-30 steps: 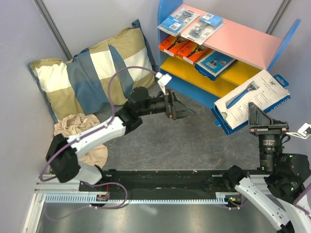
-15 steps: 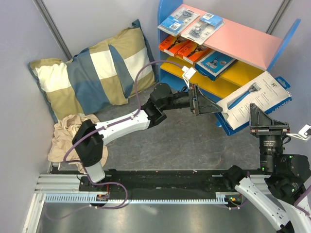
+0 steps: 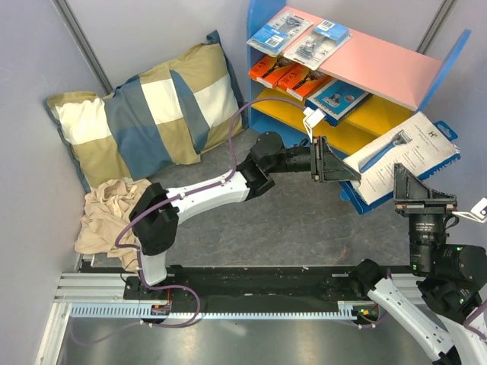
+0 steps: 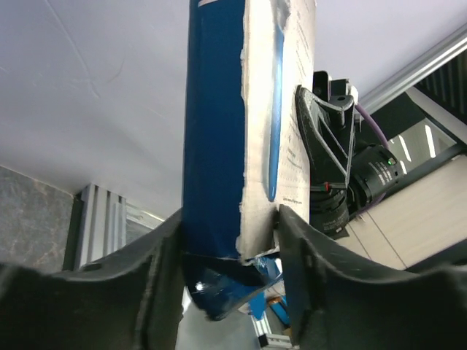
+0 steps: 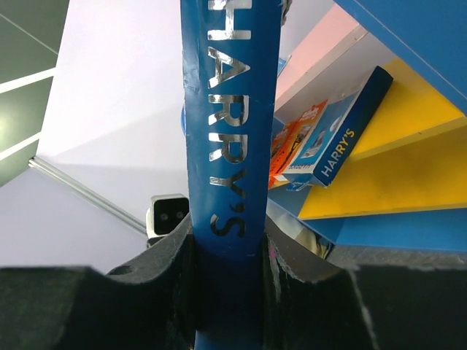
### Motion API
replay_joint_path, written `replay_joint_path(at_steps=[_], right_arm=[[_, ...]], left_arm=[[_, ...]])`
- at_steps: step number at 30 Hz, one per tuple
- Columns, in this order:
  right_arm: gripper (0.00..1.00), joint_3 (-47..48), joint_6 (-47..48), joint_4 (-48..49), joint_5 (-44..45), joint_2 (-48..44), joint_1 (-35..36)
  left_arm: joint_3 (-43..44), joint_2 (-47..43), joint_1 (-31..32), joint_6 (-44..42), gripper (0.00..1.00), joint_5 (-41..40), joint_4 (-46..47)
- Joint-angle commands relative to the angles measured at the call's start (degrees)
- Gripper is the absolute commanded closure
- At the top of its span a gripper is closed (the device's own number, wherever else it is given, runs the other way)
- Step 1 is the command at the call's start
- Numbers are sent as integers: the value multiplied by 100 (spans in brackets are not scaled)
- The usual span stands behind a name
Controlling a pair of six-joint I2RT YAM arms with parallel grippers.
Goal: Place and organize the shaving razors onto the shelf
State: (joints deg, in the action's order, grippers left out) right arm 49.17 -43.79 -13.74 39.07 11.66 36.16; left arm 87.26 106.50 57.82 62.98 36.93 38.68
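Note:
A large blue-and-white razor box (image 3: pixel 403 156) hangs tilted in front of the shelf (image 3: pixel 388 68). My right gripper (image 3: pixel 422 186) is shut on its lower edge, and the blue side printed HARRY'S (image 5: pixel 226 146) fills the gap between that gripper's fingers (image 5: pixel 226 240). My left gripper (image 3: pixel 346 171) reaches across and is closing on the box's left end (image 4: pixel 219 146); its fingers are on either side of a torn corner (image 4: pixel 230 248). Two clear blister packs (image 3: pixel 278 30) (image 3: pixel 316 42) lie on the pink top board. Orange boxes (image 3: pixel 285 74) and a smaller blue box (image 3: pixel 337 99) rest on the yellow board below.
A checked pillow (image 3: pixel 152 114) leans in the back left corner, with a beige cloth (image 3: pixel 114 217) bunched in front of it. Grey walls close in on the left and right. The arms' mounting rail (image 3: pixel 228 308) runs along the near edge.
My left arm swung right from the middle of the floor to the box's left end, and its jaws narrowed onto it. The box and right gripper shifted slightly right.

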Motion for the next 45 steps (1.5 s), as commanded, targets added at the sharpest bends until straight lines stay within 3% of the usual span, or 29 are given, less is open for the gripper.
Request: replay_joint_path(at_steps=[1,3,5,9,14,26,33,45], right_arm=[[67,190,-7,205,83,-50,5],[64,190,-7,196,83,-50,5],[62,198,-15,187,83,-41,5],[47,216,-7,126,136,-67,5],[27,251,-7,38,241,-111,5],[4,260,37,-129,557,-225,14],[2,392,213,-173,663,-243,5],[2,445,275,-296,778,-366,5]], left_arm=[[282,55,71,267,67,306,500],[247,46,71,285,81,280,501],[247,38,63,294,84,271,483],[46,-6,1,364,93,184,570],[-429,-242,-245,592,97,87,913],[-2124,-1166,-913,645,98,42,1081],[-2354,-1465,-1115,137,98,-89,265],[-1494,-1097,-1124,-251,98,-476,-624]])
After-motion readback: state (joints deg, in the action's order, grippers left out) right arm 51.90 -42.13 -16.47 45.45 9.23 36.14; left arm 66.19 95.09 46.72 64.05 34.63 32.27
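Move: The Harry's razor box, still gripped by the right hand, has its middle about 9 cm right, 2 cm ahead and 2 cm above the left hand, whose closing fingers already straddle its near left corner; from the right hand it is some 3 cm ahead and 2 cm up, with no offset sideways. From the left hand, the shelved Harry's box is roughly 27 cm ahead, 4 cm right and 10 cm lower; the orange razor boxes are about 31 cm ahead, 5 cm left and 9 cm lower. The razor box changes hands: the left fingers close and pinch its near left corner, then the right fingers open wide and let go of it. The left hand carries it down about 9 cm, left some 8 cm and forward 6 cm towards the shelf, turning about 20 degrees on the way, while the emptied right hand eases about 3 cm to the right and slightly back. ##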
